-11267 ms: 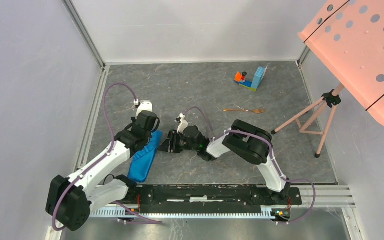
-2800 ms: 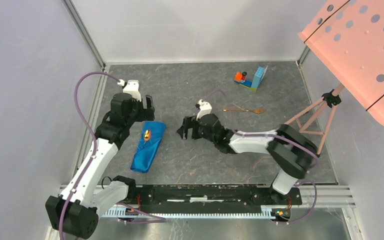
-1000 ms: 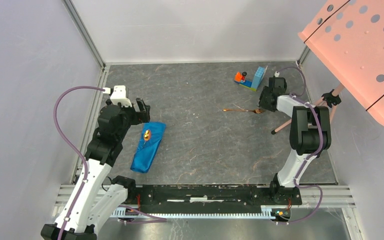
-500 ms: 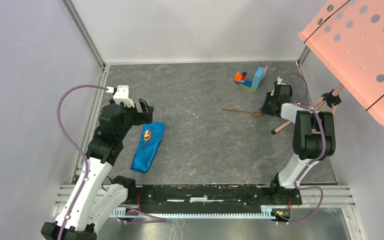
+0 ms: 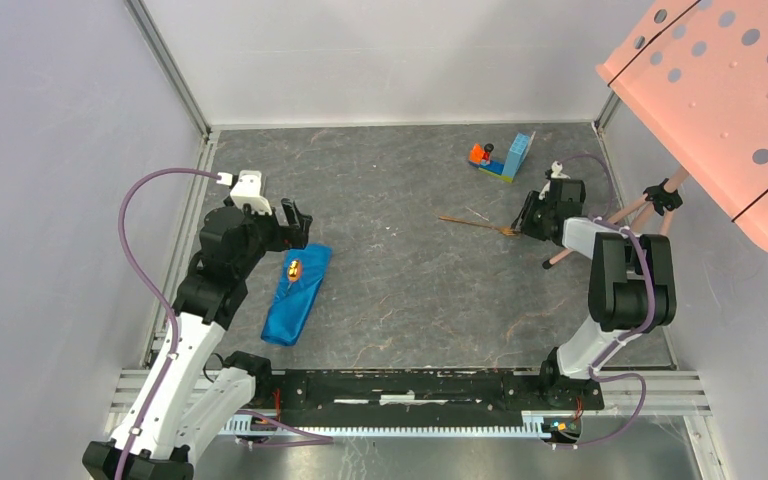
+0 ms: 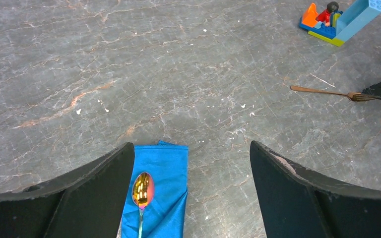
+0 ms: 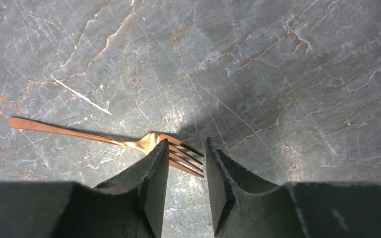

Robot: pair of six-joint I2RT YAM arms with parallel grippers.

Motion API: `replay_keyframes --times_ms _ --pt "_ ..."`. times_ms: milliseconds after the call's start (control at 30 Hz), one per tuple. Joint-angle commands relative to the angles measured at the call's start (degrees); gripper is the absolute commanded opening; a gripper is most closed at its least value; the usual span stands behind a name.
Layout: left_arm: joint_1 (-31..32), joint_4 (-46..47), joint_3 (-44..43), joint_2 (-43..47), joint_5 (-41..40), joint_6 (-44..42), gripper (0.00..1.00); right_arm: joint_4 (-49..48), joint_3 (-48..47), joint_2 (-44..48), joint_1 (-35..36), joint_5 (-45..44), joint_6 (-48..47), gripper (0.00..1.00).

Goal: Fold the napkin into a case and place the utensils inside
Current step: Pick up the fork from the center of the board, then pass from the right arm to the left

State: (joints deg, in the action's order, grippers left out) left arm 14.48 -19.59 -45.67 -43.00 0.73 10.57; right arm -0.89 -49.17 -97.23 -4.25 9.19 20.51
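The napkin (image 5: 298,295) lies folded as a narrow blue case (image 6: 167,198) left of centre. A gold spoon's bowl (image 5: 294,267) (image 6: 142,190) rests on its far end. My left gripper (image 5: 296,222) (image 6: 191,145) hovers wide open over that end, holding nothing. A copper fork (image 5: 475,224) (image 7: 79,132) lies on the table at the right, also seen from the left wrist as a thin fork (image 6: 322,91). My right gripper (image 5: 522,224) (image 7: 186,141) sits low at the fork's head. Its jaws stand narrowly apart, the tines reach into the gap, and the right finger is clear of them.
A toy block piece (image 5: 502,158) (image 6: 340,22) stands at the back right. A pink tripod (image 5: 620,235) under a perforated pink panel (image 5: 730,110) stands just right of my right gripper. White walls and metal rails (image 5: 185,270) bound the grey table.
The right gripper has slid slightly nearer along the fork's head, and the fork has turned, its head now lying a little nearer than its handle. The left gripper has drifted slightly right.
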Motion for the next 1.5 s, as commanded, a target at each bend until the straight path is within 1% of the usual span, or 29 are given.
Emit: replay_keyframes --times_ms 0,67,133,200,333,367,433,467,567,667,700,767,833,900,967,1033,1100,1200,1267,1367,1400,1433,1467 --pt "0.0 1.4 -0.1 -0.1 1.6 0.9 0.92 -1.6 1.4 2.5 -0.5 0.8 -0.4 0.41" --pt "-0.2 1.3 -0.2 -0.3 2.0 0.9 0.92 -1.5 1.9 2.5 -0.6 1.2 -0.6 0.43" --pt "-0.2 1.3 -0.2 -0.3 2.4 0.9 0.92 -1.8 2.5 2.8 -0.8 2.0 -0.6 0.43" --pt "-0.1 1.4 -0.2 -0.2 2.8 1.1 0.92 -2.7 3.1 3.2 -0.8 2.9 -0.5 0.38" --pt "-0.1 2.4 0.2 -0.5 5.3 1.3 0.92 -5.5 3.7 3.4 -0.8 4.2 -1.3 0.2" --pt "0.0 2.9 0.3 -0.7 6.6 1.4 0.92 -6.8 3.9 3.3 -0.8 4.8 -1.7 0.16" --pt "-0.1 2.8 -0.4 -2.0 9.6 2.5 0.91 -6.7 3.2 3.1 -0.9 5.9 -3.0 0.04" --pt "-0.1 2.3 -1.2 -3.2 11.6 2.9 0.91 -6.9 3.1 3.3 -0.8 6.7 -3.5 0.0" --pt "-0.1 0.7 -3.8 -6.6 18.2 5.3 0.91 -9.0 4.7 6.9 0.1 10.1 -5.2 0.0" --pt "-0.1 2.2 -4.6 -9.9 28.3 8.0 0.9 -7.1 4.3 10.8 3.2 12.9 -8.6 0.0" --pt "0.0 2.6 -4.9 -11.4 30.6 9.3 0.9 -5.3 3.4 11.8 4.8 13.6 -10.2 0.0" --pt "0.0 2.7 -5.9 -14.9 32.4 12.4 0.89 -0.7 1.2 13.5 8.8 13.9 -13.7 0.0" --pt "1.0 0.4 -7.9 -18.7 32.7 13.4 0.86 4.2 -0.8 15.0 11.9 14.1 -16.0 0.0" --pt "4.7 -1.6 -10.0 -20.6 28.8 11.3 0.85 6.1 -1.4 16.0 14.0 18.2 -16.3 0.0" --pt "11.8 -4.4 -12.8 -21.2 20.4 7.1 0.86 8.0 -2.1 16.3 16.3 23.3 -16.3 0.0" --pt "19.8 -7.5 -16.3 -23.2 12.4 2.5 0.86 10.4 -3.0 16.5 18.9 26.0 -16.4 0.0" --pt "25.5 -11.2 -19.8 -26.4 5.8 -0.3 0.85 11.2 -2.9 17.2 21.7 28.4 -15.6 0.0" --pt "30.8 -15.8 -24.6 -32.1 -0.4 -1.5 0.76 11.5 -2.8 18.0 24.4 30.1 -13.9 0.0" --pt "35.0 -18.4 -27.0 -35.6 -5.7 -2.0 0.75 11.5 -3.0 18.3 25.6 30.8 -13.0 0.0" --pt "38.9 -21.4 -30.5 -41.0 -12.3 -1.7 0.71 11.9 -3.2 18.7 26.2 31.9 -11.9 0.0" --pt "39.7 -22.1 -31.4 -42.6 -13.9 -1.3 0.66 11.6 -3.1 18.8 26.3 32.7 -11.4 0.0" --pt "40.3 -22.6 -31.9 -43.6 -14.7 -1.0 0.58 11.4 -3.0 18.8 26.3 33.2 -11.1 0.0" --pt "40.5 -22.5 -32.1 -44.5 -14.5 -0.8 0.56 11.3 -2.9 18.8 26.5 33.6 -10.8 0.0"
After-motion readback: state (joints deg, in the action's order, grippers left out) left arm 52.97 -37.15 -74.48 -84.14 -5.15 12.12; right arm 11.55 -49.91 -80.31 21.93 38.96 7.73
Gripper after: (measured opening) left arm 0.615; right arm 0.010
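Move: The fork's tines already lie between my open right fingers, a couple of centimetres down; its middle is about 9 cm to my right hand's left and 2 cm farther out. A thin white streak lies 10 cm left and 5 cm ahead, the block toy some 22 cm straight ahead. From my left hand the fork's middle is about 45 cm right, 13 cm ahead and 24 cm down; the spoon lies nearly straight below it, the napkin's middle 6 cm back. I ease my right hand back a touch, pinch the fork by its tines and lift it about 10 cm, then swing it some 22 cm left and 12 cm back, turning about 55 degrees counter-clockwise. Starting slightly later, my left hand sweeps some 22 cm right, also sinking and drawing back a little, turning clockwise and tipping down, its fingers partly closing as they near the fork's handle. ##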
